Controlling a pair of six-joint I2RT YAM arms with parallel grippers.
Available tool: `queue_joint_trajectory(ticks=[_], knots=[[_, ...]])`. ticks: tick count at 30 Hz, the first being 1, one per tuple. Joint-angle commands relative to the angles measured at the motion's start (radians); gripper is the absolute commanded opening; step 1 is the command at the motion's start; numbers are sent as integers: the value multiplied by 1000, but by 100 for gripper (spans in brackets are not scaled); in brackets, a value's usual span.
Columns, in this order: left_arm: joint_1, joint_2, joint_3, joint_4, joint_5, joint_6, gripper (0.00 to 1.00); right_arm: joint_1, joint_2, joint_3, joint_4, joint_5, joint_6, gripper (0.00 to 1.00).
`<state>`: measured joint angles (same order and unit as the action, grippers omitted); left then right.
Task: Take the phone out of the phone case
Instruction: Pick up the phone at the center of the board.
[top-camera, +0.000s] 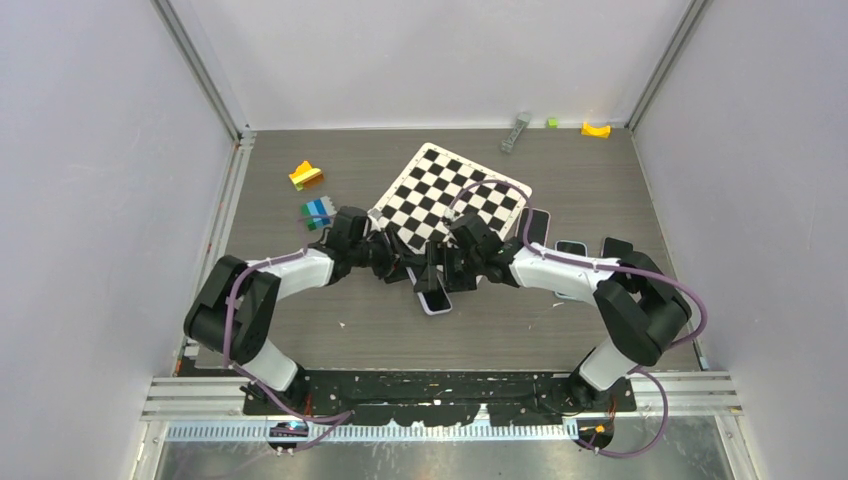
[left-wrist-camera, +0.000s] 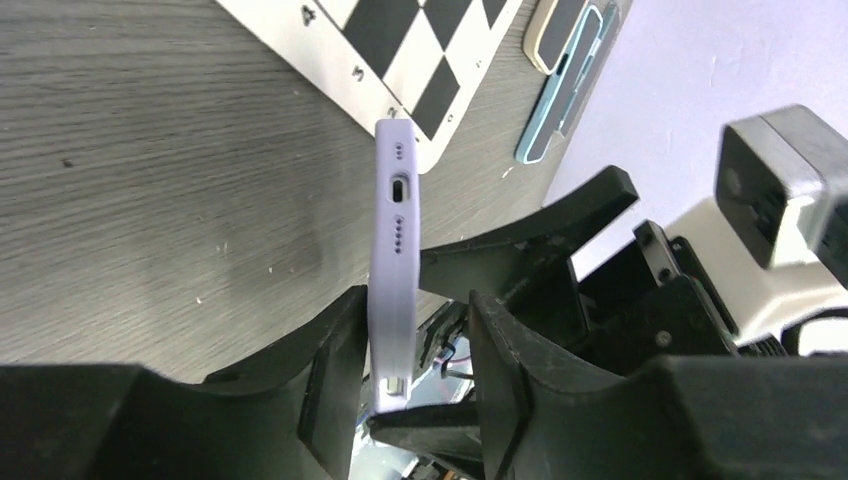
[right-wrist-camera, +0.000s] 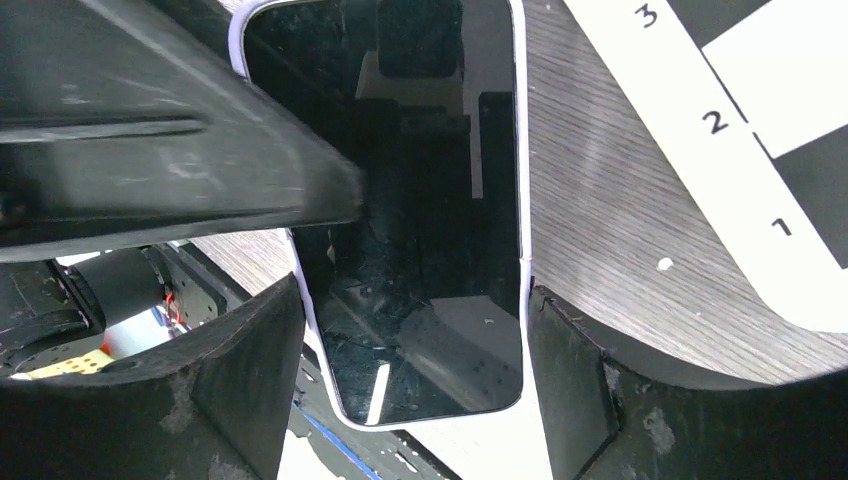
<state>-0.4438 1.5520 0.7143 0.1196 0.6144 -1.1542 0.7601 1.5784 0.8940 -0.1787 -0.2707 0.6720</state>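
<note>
The phone (right-wrist-camera: 420, 200), black screen up, sits in a pale lavender phone case (top-camera: 436, 298) held off the table between the two arms. My right gripper (right-wrist-camera: 412, 300) is shut across the case's width, a finger pressed on each long edge. In the left wrist view the phone case (left-wrist-camera: 395, 250) shows edge-on, with its port and speaker holes. My left gripper (left-wrist-camera: 418, 320) straddles that edge. Its left finger (left-wrist-camera: 335, 350) touches the case and its right finger (left-wrist-camera: 500, 360) stands apart from it. One left finger (right-wrist-camera: 180, 130) crosses over the screen in the right wrist view.
A checkerboard sheet (top-camera: 450, 195) lies just behind the grippers. Three more phones (top-camera: 570, 248) lie at the right, one in a blue case (left-wrist-camera: 560, 90). Coloured blocks (top-camera: 306, 175) sit at the left, with small items (top-camera: 596, 129) along the back wall.
</note>
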Motion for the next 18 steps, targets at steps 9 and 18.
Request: queue_joint_trajectory(ticks=[9,18], knots=[[7,16,68,11,0,24,0,22,-10,114,68,33,5,57],[236,-177,237,-59,132,69,0,-80,-303,106,48,74,66,100]])
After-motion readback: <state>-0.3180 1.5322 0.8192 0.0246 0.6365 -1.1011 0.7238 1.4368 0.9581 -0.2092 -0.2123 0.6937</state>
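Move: The phone in its lilac case is already gripped by its long sides in the right gripper. Its middle sits about 2 cm left, 1 cm back and 2 cm below that hand. From the half-open left gripper, whose fingers straddle the case, it is some 3 cm right, 2 cm back and 1 cm lower. The chessboard's middle lies roughly 12 cm ahead of the left hand, 9 cm right and 8 cm below; the toy blocks are about 12 cm ahead, 22 cm left and 7 cm below. Sink the left gripper nearly 2 cm while shutting its fingers to pinch the cased phone across its thickness, with the right hand still holding and easing slightly left and forward. Then open the right fingers wide and draw that hand up about 6 cm, drifting forward off the case, as the left lifts the phone, going up, forward and a little left. ##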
